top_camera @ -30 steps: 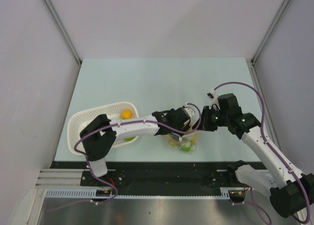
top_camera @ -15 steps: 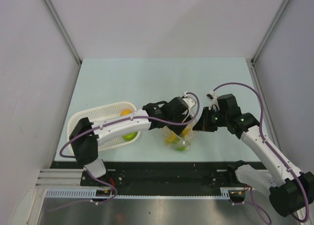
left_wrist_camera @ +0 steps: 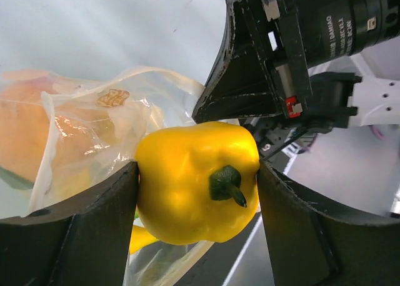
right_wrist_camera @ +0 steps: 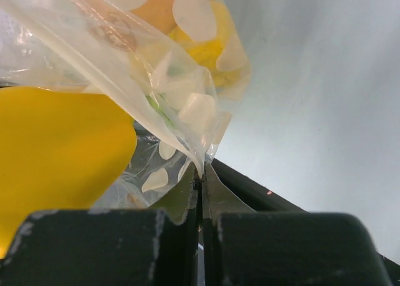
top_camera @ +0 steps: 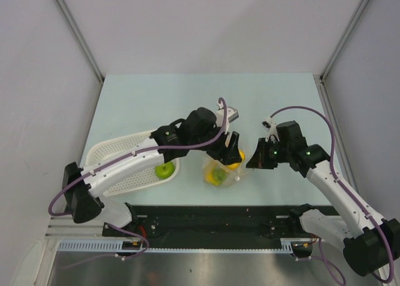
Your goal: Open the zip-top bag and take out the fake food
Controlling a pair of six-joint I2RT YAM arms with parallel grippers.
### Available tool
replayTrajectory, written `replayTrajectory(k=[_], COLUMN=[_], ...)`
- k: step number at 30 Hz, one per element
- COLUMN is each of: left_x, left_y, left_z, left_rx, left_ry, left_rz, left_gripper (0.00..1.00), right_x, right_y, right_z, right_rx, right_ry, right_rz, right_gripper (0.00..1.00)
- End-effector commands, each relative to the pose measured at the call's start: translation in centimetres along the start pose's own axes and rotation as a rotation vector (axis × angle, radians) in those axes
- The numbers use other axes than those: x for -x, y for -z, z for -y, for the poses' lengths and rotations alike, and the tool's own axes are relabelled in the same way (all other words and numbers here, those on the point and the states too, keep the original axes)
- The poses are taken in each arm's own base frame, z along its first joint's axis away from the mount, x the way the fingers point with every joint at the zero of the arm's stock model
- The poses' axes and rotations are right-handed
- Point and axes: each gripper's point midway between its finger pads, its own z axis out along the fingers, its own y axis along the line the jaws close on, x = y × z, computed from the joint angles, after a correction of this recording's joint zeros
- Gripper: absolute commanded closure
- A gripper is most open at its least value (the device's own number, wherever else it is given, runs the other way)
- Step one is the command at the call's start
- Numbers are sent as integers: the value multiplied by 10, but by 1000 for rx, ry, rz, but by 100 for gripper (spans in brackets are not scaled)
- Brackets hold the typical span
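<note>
The clear zip-top bag [top_camera: 220, 175] hangs near the table's front edge, with green and yellow fake fruit still inside. My left gripper [top_camera: 232, 150] is shut on a yellow bell pepper [left_wrist_camera: 197, 177] with a green stem and holds it just above the bag's mouth. My right gripper [top_camera: 252, 162] is shut on the bag's right edge, its fingers pinching the plastic [right_wrist_camera: 201, 171]. In the right wrist view the bag [right_wrist_camera: 156, 80] stretches up and left, and the yellow pepper [right_wrist_camera: 56, 148] shows at the left. In the left wrist view the bag [left_wrist_camera: 81, 136] lies behind the pepper.
A white perforated basket [top_camera: 115, 161] sits at the left front and holds a green apple [top_camera: 165, 169]. My left arm reaches across the basket's right end. The black front rail [top_camera: 206, 214] runs just below the bag.
My left gripper has come up out of the bag with the yellow pepper and moved back. The bag has been pulled more upright. My right gripper has kept its pinch.
</note>
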Motion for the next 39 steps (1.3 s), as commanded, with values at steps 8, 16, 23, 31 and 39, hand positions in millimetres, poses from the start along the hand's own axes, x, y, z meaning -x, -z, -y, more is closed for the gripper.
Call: replayTrajectory(k=[8,16,23,31,39], left_x=[22,34,105,135,39], left_y=[7,-8,91,148,181], left_z=[25,17,72,-45,-179], left_rx=[-185,-175,-447,231,852], left_ry=[112,118,-123,1,287], left_rz=[62,38,361,548,439], left_gripper=[95,100,100,100,100], right_x=[1,6,3,18,22], right_y=[7,8,7,8,12], right_z=[-1,-5,9,0,-3], right_rx=[-2,9,-37,-7,-2], right_ry=[35,20,31,36,39], right_rz=[16,40,21,30,39], right_gripper=[100,100,100,100,100])
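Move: The left gripper already holds the yellow pepper near the bag's mouth. The white tray where it goes has its middle about 36 cm to the left, some 10 cm farther out and 19 cm below; the green apple lies in it, 24 cm left, 8 cm ahead and 18 cm down. The bag is 4 cm left, 4 cm ahead and about 16 cm below. From the right gripper the tray's middle is 41 cm left, 9 cm ahead and 11 cm down. Keep the pepper gripped in the left hand: ease it a couple of centimetres right and down, then lift it fast, about 20 cm clear of the bag. Swing it left and forward towards the tray, some 16 cm left overall, turning counter-clockwise and starting to sink. Keep the right gripper shut on the bag's edge, almost still. ##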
